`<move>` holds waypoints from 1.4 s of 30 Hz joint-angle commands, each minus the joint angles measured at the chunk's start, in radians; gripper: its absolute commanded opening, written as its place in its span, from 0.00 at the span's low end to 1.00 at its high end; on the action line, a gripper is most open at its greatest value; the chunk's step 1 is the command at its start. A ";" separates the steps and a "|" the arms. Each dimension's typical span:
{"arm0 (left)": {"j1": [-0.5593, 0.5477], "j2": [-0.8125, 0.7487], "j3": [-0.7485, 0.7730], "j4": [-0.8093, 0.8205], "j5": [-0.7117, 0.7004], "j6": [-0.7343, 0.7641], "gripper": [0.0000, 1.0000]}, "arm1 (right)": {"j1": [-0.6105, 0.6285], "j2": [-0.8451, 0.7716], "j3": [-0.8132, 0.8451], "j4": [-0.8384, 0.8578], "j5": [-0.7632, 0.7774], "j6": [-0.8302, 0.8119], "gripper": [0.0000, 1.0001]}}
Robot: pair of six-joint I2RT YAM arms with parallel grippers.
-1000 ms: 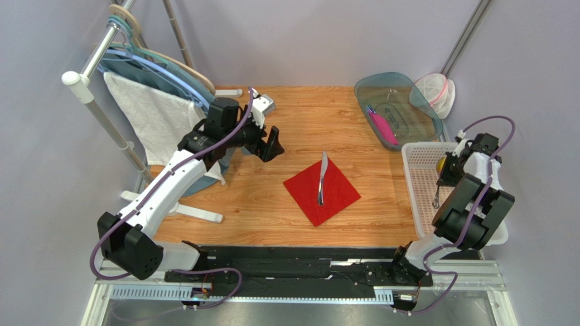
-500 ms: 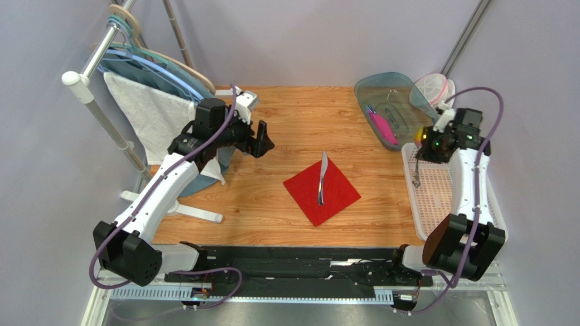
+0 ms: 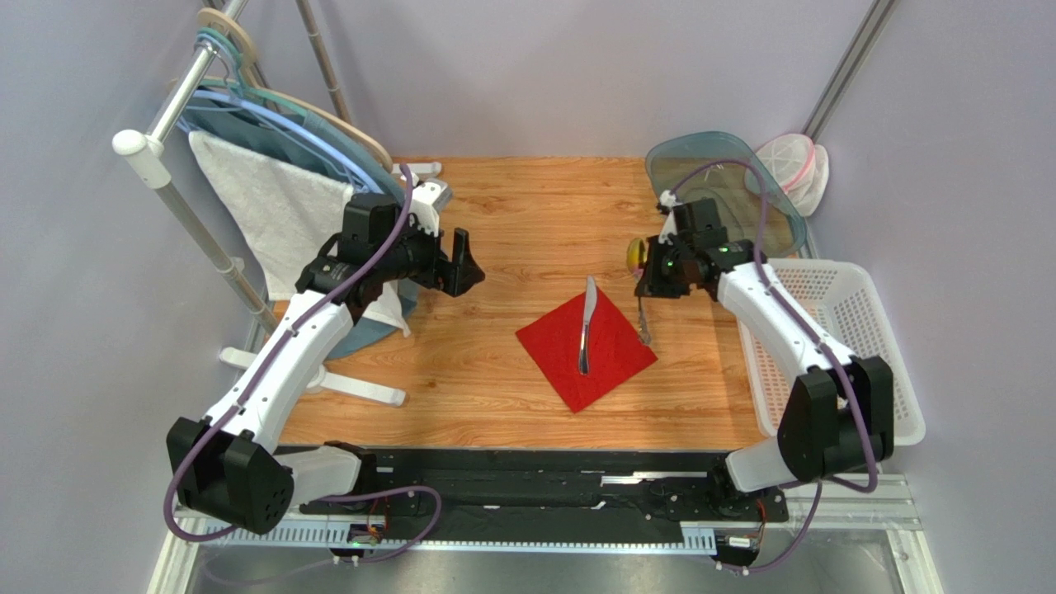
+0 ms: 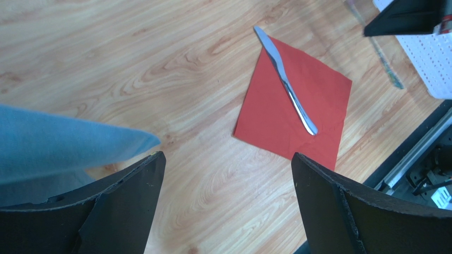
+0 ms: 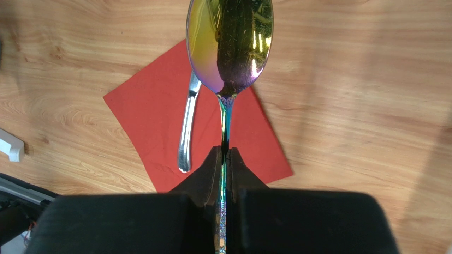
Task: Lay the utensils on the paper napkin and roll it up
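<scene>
The red paper napkin (image 3: pixel 585 353) lies as a diamond on the wooden table, with a silver knife (image 3: pixel 586 324) lengthwise on it. My right gripper (image 3: pixel 655 275) hovers just past the napkin's right corner, shut on the thin handle of an iridescent spoon (image 3: pixel 643 324). From the right wrist, the spoon's bowl (image 5: pixel 229 39) juts ahead of the gripper (image 5: pixel 223 151), above the napkin (image 5: pixel 154 111) and knife (image 5: pixel 187 127). My left gripper (image 3: pixel 461 260) hangs wide open and empty, well left of the napkin. Its wrist view shows the gripper (image 4: pixel 228 156), napkin (image 4: pixel 265 121) and knife (image 4: pixel 285 79).
A white perforated basket (image 3: pixel 868 297) stands at the right edge. Behind it sits a teal tub (image 3: pixel 719 186) with a pink item inside. At the back left, a rack carries a white towel (image 3: pixel 279 210) and blue cloth (image 4: pixel 63 148).
My right arm has swung left from the white basket to beside the napkin, carrying the spoon. The left gripper has drawn back to the left, away from the napkin.
</scene>
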 commanded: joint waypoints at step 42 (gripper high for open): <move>0.005 -0.013 -0.115 0.085 0.042 -0.035 0.98 | 0.251 0.350 -0.016 0.217 0.185 0.294 0.06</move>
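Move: The right hand holds the spoon about 13 cm above the table. The red paper napkin's middle lies some 10 cm to its left and 6 cm back. The knife already lies on the napkin, its middle about 9 cm left and 1 cm back of that hand, and the pink-handled utensil is some 18 cm ahead and 11 cm to its right. From the left hand, which is empty, the napkin is roughly 22 cm right, 6 cm back and 22 cm below. The right hand carries the spoon down about 12 cm and some 7 cm left onto the napkin's right part, beside the knife, dropping fast at first while its fingers tip about 10 degrees farther downward, then easing the last centimetre or so left almost level before the grip just starts to slacken, fingers still around the handle. The empty left hand, wide open, meanwhile sinks about 3.5 cm and draws back slightly, clear of everything on the table. ##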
